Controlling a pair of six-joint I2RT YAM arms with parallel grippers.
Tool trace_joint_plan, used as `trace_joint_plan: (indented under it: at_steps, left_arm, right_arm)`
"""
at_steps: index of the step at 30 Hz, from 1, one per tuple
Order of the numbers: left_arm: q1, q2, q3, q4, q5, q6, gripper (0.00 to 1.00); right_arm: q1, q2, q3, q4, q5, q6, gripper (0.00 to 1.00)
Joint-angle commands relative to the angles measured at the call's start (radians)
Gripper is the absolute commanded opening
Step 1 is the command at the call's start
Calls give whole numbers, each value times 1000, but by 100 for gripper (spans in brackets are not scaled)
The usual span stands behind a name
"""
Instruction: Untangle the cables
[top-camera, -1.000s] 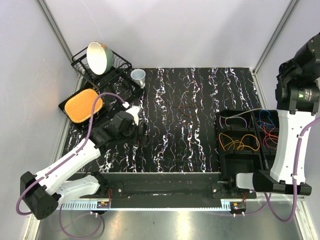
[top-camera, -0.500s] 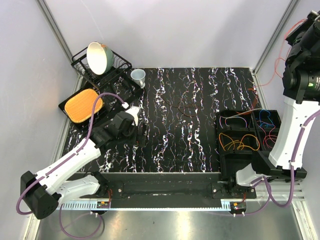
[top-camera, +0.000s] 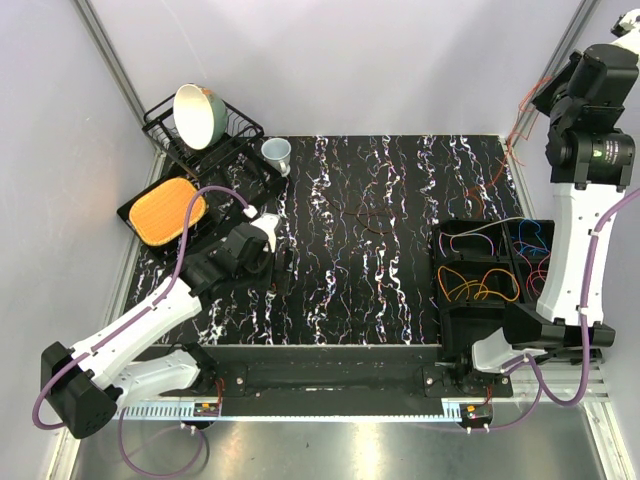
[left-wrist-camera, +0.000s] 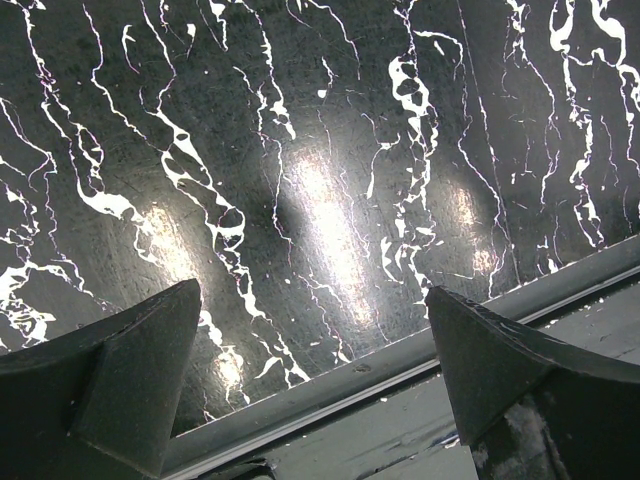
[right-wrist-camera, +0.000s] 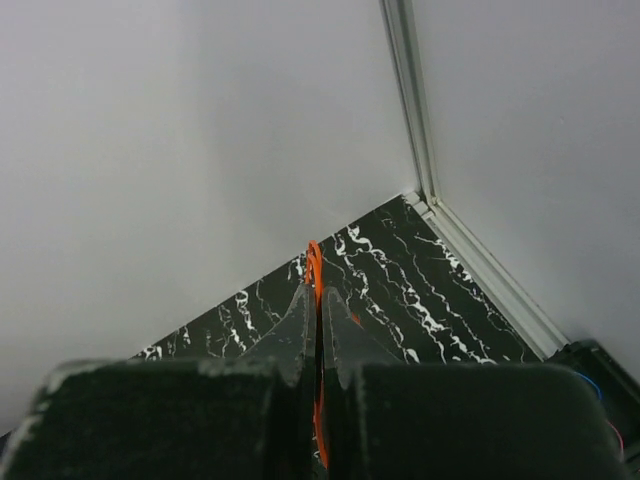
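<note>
My right gripper (top-camera: 540, 98) is raised high at the back right corner, shut on a thin orange cable (right-wrist-camera: 314, 262) whose loop pokes out above the fingertips. That orange cable (top-camera: 512, 135) hangs down towards the table's right edge. More cables lie in a black divided bin (top-camera: 440, 262): orange loops (top-camera: 478, 285), and blue and red ones (top-camera: 535, 252). A dark loop of cable (top-camera: 375, 218) rests on the marbled table. My left gripper (top-camera: 283, 268) hovers low over the table at the left, open, with nothing between its fingers (left-wrist-camera: 140, 380).
At the back left stand a black dish rack (top-camera: 235, 135) holding a bowl (top-camera: 195, 112), a small cup (top-camera: 277, 152) and a black tray (top-camera: 135, 205) holding an orange pad (top-camera: 168, 210). Enclosure walls close in the back and sides. A metal rail (left-wrist-camera: 400, 355) edges the table's near side.
My right arm has shifted from high at the right to the back right corner, drawing the orange cable along with it. The left arm has stayed where it was.
</note>
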Motion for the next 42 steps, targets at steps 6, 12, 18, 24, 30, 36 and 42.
trace_joint_plan:
  at_steps: [6, 12, 18, 24, 30, 36, 42]
  left_arm:
    - [-4, -14, 28, 26, -32, 11, 99]
    - [-4, -12, 28, 24, -38, 9, 99]
    - [-3, -14, 30, 24, -46, 8, 99]
    - [-4, -16, 28, 24, -44, 8, 99]
    - [-4, -14, 28, 24, -43, 8, 99]
    - [-3, -11, 27, 24, -35, 6, 99]
    - [-3, 1, 30, 26, -18, 8, 99]
  right_arm:
    - [7, 15, 236, 28, -44, -11, 0]
    - [7, 40, 313, 22, -43, -10, 0]
    - [7, 16, 264, 20, -43, -1, 0]
    - [7, -36, 123, 30, -17, 16, 0]
    - [7, -183, -205, 138, 2, 44, 0]
    - [7, -296, -502, 189, 10, 99, 0]
    - [7, -319, -639, 192, -3, 131, 0]
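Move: The right hand holds the red-orange cable high over the organizer's far edge; the far-left compartment with the white cable is about 9 cm back, 2 cm left and 48 cm below. The orange-cable compartment is some 19 cm back and 1 cm left, the blue-cable one 9 cm back and 11 cm right, at similar depth. From the left hand, the white-cable compartment lies roughly 7 cm ahead, 35 cm right and 13 cm below. Still pinching the red-orange cable, the right hand rises 10 cm, easing back, then sinks 20 towards the organizer. ##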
